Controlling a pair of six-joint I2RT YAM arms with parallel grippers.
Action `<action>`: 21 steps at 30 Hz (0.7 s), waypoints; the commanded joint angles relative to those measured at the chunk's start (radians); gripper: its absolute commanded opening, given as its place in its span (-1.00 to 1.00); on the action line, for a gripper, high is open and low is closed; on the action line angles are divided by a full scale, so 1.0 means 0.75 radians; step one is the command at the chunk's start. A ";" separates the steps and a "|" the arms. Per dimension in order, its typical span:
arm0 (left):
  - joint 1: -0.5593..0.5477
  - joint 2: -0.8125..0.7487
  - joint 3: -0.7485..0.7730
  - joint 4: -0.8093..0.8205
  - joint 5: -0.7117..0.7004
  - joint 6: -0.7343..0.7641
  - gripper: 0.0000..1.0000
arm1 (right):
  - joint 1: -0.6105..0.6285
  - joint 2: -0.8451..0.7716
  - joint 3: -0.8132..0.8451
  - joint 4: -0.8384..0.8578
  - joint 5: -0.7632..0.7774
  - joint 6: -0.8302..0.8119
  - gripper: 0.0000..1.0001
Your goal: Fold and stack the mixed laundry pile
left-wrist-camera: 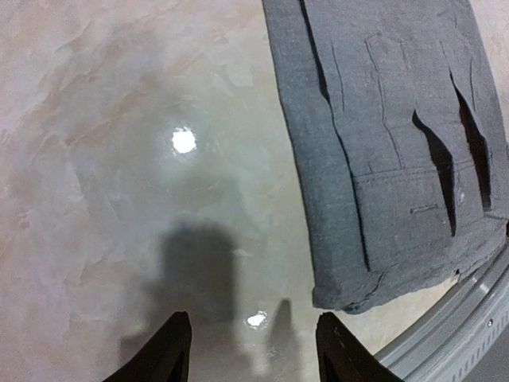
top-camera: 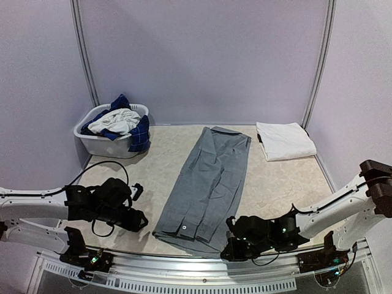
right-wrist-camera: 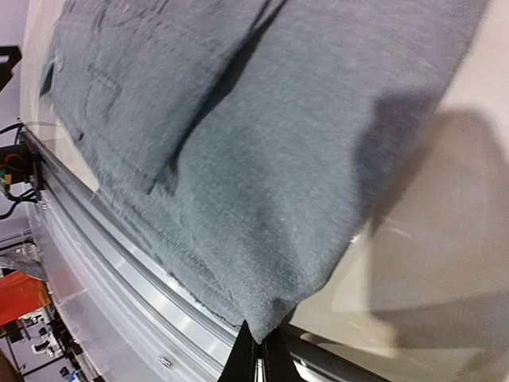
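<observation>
A long grey garment [top-camera: 208,177] lies flat down the middle of the table, with sleeve cuffs and a button at its near end. My right gripper [top-camera: 231,246] is shut on its near right corner; in the right wrist view the cloth [right-wrist-camera: 262,159] bunches between the closed fingertips [right-wrist-camera: 261,350]. My left gripper [top-camera: 139,219] stands open over bare table, just left of the garment's near left corner [left-wrist-camera: 350,294], with nothing between its fingers [left-wrist-camera: 253,350]. Blue plaid and white pieces [top-camera: 119,119] of the mixed laundry pile fill the basket.
The white plastic basket [top-camera: 92,142] stands at the back left. A folded white piece [top-camera: 285,141] lies at the back right. A metal rail [top-camera: 202,264] runs along the near table edge, close under the garment's hem [right-wrist-camera: 143,278].
</observation>
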 commanded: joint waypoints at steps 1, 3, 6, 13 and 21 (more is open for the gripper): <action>-0.062 0.024 0.015 -0.004 0.065 -0.005 0.10 | -0.012 -0.116 -0.120 -0.251 0.037 -0.029 -0.97; -0.089 0.050 0.013 0.018 0.097 -0.017 0.10 | -0.012 -0.162 -0.147 -0.253 0.038 -0.042 -0.97; -0.150 0.096 0.014 0.050 0.172 -0.033 0.10 | -0.013 -0.193 -0.148 -0.237 0.037 -0.069 -0.97; -0.240 0.223 0.027 0.124 0.192 -0.076 0.13 | -0.014 -0.181 -0.122 -0.234 0.074 -0.140 -0.97; -0.294 0.350 0.074 0.256 0.150 -0.113 0.11 | -0.013 -0.118 -0.124 -0.165 0.012 -0.147 -0.97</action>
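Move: The shirt's near left hem corner lies about 3 cm back and 3 cm right of my left hand, some 4 cm below it. The buttoned left cuff is 13 cm to that hand's right and 1 cm back, and the table's near edge is 10 cm straight back. My right hand already grips the right hem corner. From it, the left hem corner is about 23 cm left and 7 cm ahead, and the right cuff 7 cm left and 6 cm ahead. I keep the right hem corner pinched in my right hand and drag it about 4 cm to the right along the table's near edge, then hold it there. Meanwhile my left hand, fingers staying half open, swings back and right some 5 cm each way and sinks 3 cm towards the left hem corner, turning roughly 10 degrees clockwise; its last bit of travel is purely rightward. ##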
